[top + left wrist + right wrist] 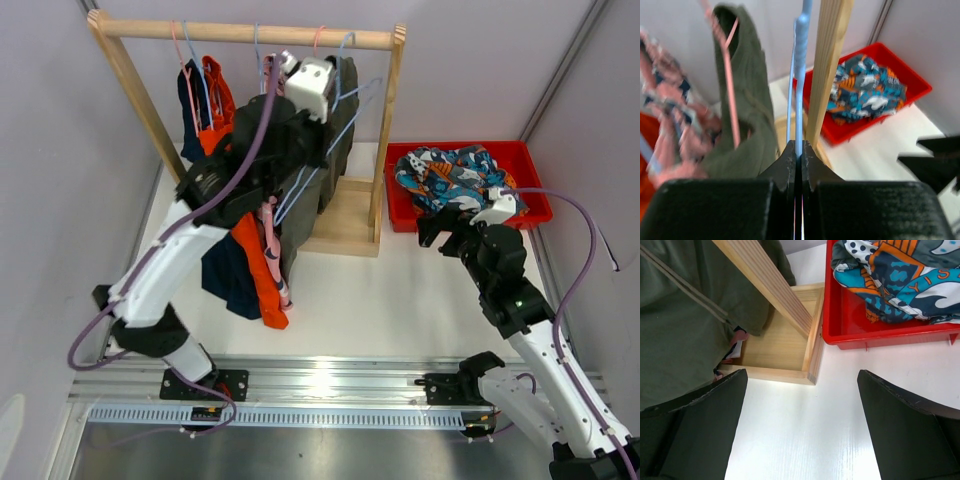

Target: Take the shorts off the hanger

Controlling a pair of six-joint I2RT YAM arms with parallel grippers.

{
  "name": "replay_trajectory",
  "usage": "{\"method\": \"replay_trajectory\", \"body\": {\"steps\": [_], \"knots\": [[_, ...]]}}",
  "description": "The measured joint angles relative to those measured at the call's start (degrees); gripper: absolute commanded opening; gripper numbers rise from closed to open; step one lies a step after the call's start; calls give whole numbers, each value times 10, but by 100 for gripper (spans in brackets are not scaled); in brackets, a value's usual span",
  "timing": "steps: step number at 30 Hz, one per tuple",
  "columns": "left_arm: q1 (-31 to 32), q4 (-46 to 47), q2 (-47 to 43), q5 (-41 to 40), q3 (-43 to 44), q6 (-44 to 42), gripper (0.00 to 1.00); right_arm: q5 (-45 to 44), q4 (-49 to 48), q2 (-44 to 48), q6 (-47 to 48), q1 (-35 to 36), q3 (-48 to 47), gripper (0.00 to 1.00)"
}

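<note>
My left gripper (799, 145) is shut on the wire of a bare blue hanger (800, 75) on the wooden rack (250, 34); in the top view it (328, 95) is high by the rail. Olive green shorts (747, 115) hang just left of it on a pink hanger. Pink printed shorts (670, 130) are blurred further left. Orange shorts (262, 265) and navy shorts (228, 272) hang under my left arm. The teal, orange and grey printed cloth lies in the red bin (530, 215). My right gripper (800, 377) is open and empty over the table.
The rack's wooden base (775, 355) and slanted post (765, 275) stand just ahead of my right gripper, with the red bin (880, 337) to their right. Another navy and orange cloth (200, 105) hangs at the rack's left end. Grey walls close in on both sides.
</note>
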State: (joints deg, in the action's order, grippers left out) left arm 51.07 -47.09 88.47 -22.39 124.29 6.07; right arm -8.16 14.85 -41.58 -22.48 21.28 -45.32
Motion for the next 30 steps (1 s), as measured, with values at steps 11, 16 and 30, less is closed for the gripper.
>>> {"method": "replay_trajectory", "body": {"steps": [11, 16, 30], "knots": [[-56, 123, 184, -2, 143, 13, 0, -4, 25, 33, 0, 2, 29, 99], [-95, 132, 220, 30, 144, 46, 4, -4, 37, 48, 0, 6, 37, 99], [-97, 47, 117, 104, 51, 65, 71, -1, 36, 34, -3, 17, 52, 99]]}}
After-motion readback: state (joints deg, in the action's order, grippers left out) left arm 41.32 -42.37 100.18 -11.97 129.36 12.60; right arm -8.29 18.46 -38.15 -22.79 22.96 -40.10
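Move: The left gripper holds the empty blue hanger. The free stretch of rod it is taken to lies about 16 cm ahead, 6 cm to the right and 10 cm above. The olive shorts hang around 10 cm ahead, level sideways and some 14 cm lower; the rack's right post stands 16 cm ahead, 13 cm to the right and a little lower. From the right hand, that rod stretch is roughly 16 cm ahead, 19 cm left and 30 cm up. Bring the left gripper, still pinching the blue hanger, about 13 cm forward and 5 cm right to the rod between the olive shorts and the right post, rising slightly, then sinking to set the hook over it. Open the fingers about halfway, letting go, while drawing back some 5 cm and slightly left. Let the open right hand sink about 4 cm, easing back. ##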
